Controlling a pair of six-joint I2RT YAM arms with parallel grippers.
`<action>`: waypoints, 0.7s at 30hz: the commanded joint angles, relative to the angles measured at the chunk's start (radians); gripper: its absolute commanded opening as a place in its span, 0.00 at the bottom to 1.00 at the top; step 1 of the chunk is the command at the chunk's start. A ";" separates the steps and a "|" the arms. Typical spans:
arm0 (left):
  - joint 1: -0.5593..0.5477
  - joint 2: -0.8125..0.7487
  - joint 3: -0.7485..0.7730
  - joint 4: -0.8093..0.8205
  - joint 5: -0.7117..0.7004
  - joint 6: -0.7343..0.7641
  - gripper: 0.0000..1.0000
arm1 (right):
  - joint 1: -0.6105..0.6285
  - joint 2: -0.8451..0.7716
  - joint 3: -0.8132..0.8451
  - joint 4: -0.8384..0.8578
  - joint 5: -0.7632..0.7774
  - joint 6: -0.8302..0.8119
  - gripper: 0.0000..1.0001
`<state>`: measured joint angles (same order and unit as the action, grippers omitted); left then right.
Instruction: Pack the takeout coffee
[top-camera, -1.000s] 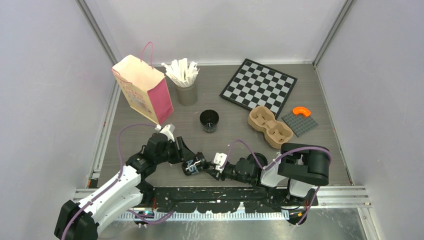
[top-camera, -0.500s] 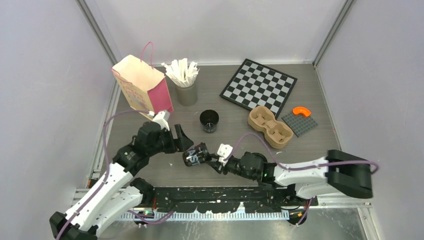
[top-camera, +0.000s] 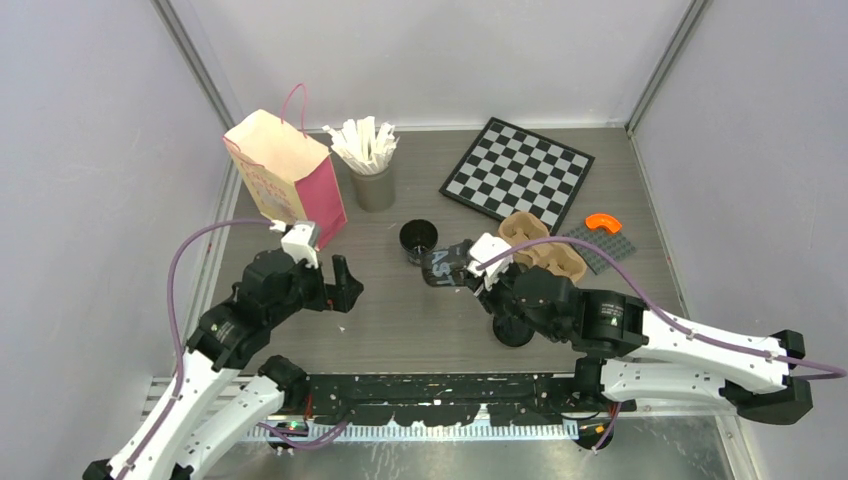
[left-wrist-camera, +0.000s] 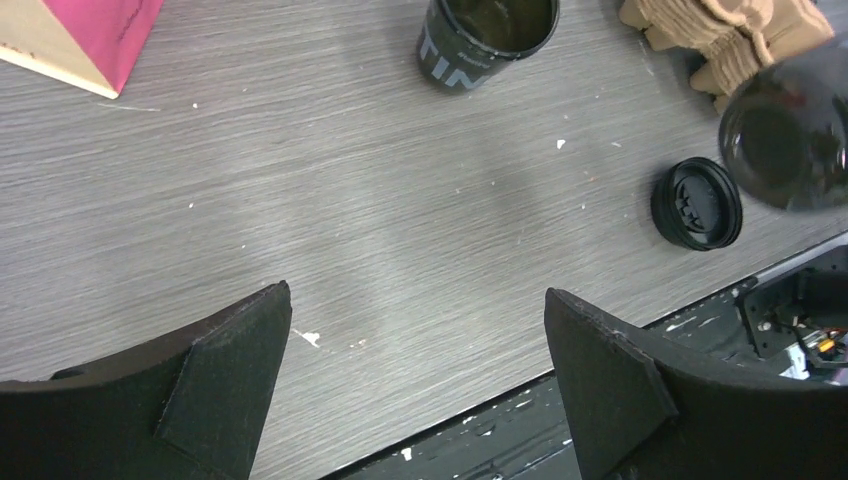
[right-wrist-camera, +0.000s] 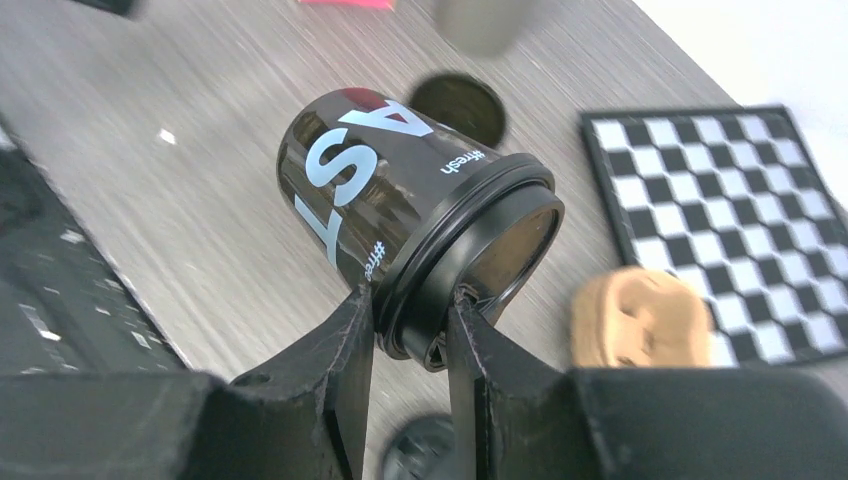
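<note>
My right gripper is shut on the lidded rim of a black takeout coffee cup with white lettering and holds it tilted on its side above the table. In the right wrist view the fingers pinch the lid edge of that cup. A second black cup, open and without a lid, stands upright just behind it. A loose black lid lies flat near the front edge. The brown pulp carrier sits to the right. My left gripper hangs wide open over bare table, its jaws holding nothing.
A pink paper bag stands at the back left, beside a grey cup of white stirrers. A chessboard lies at the back right. A grey studded plate with an orange piece sits to the right of the carrier.
My left gripper let go of the lidded cup, opened wide and drew back to the left. My right gripper carried the cup up and right, toward the open cup and the carrier.
</note>
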<state>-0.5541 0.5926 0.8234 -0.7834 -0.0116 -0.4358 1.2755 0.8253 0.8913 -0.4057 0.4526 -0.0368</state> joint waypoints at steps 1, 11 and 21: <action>-0.001 -0.082 -0.067 0.018 -0.022 0.060 1.00 | 0.005 0.077 0.126 -0.362 0.202 -0.061 0.20; 0.000 -0.188 -0.083 0.013 -0.025 0.075 1.00 | -0.127 0.300 0.293 -0.515 0.192 -0.381 0.21; -0.001 -0.317 -0.096 0.017 -0.041 0.083 1.00 | -0.314 0.465 0.380 -0.463 0.040 -0.727 0.23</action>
<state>-0.5541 0.2935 0.7341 -0.7868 -0.0456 -0.3782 1.0370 1.2362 1.1969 -0.8909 0.5972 -0.5610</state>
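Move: The right hand still holds the lidded cup; the cardboard tray's middle lies about 13 cm ahead of it, 13 cm to its right and 23 cm below. The loose lid is some 3 cm back and 8 cm right, and the open cup about 12 cm ahead and 11 cm left. The chessboard's middle is roughly 30 cm ahead and 10 cm right. From the empty left hand, the tray is about 11 cm ahead and 37 cm right. Forward and to the right, sinking about 4 cm, the right hand carries the lidded cup roughly 12 cm towards the cardboard tray, keeping its pinch at the lid end. Its wrist rolls some 55 degrees, left side dropping, so the fingers swing from forward-left to steeply down and forward. The empty, wide-open left hand eases a few centimetres back and left, fingers tipping up. ##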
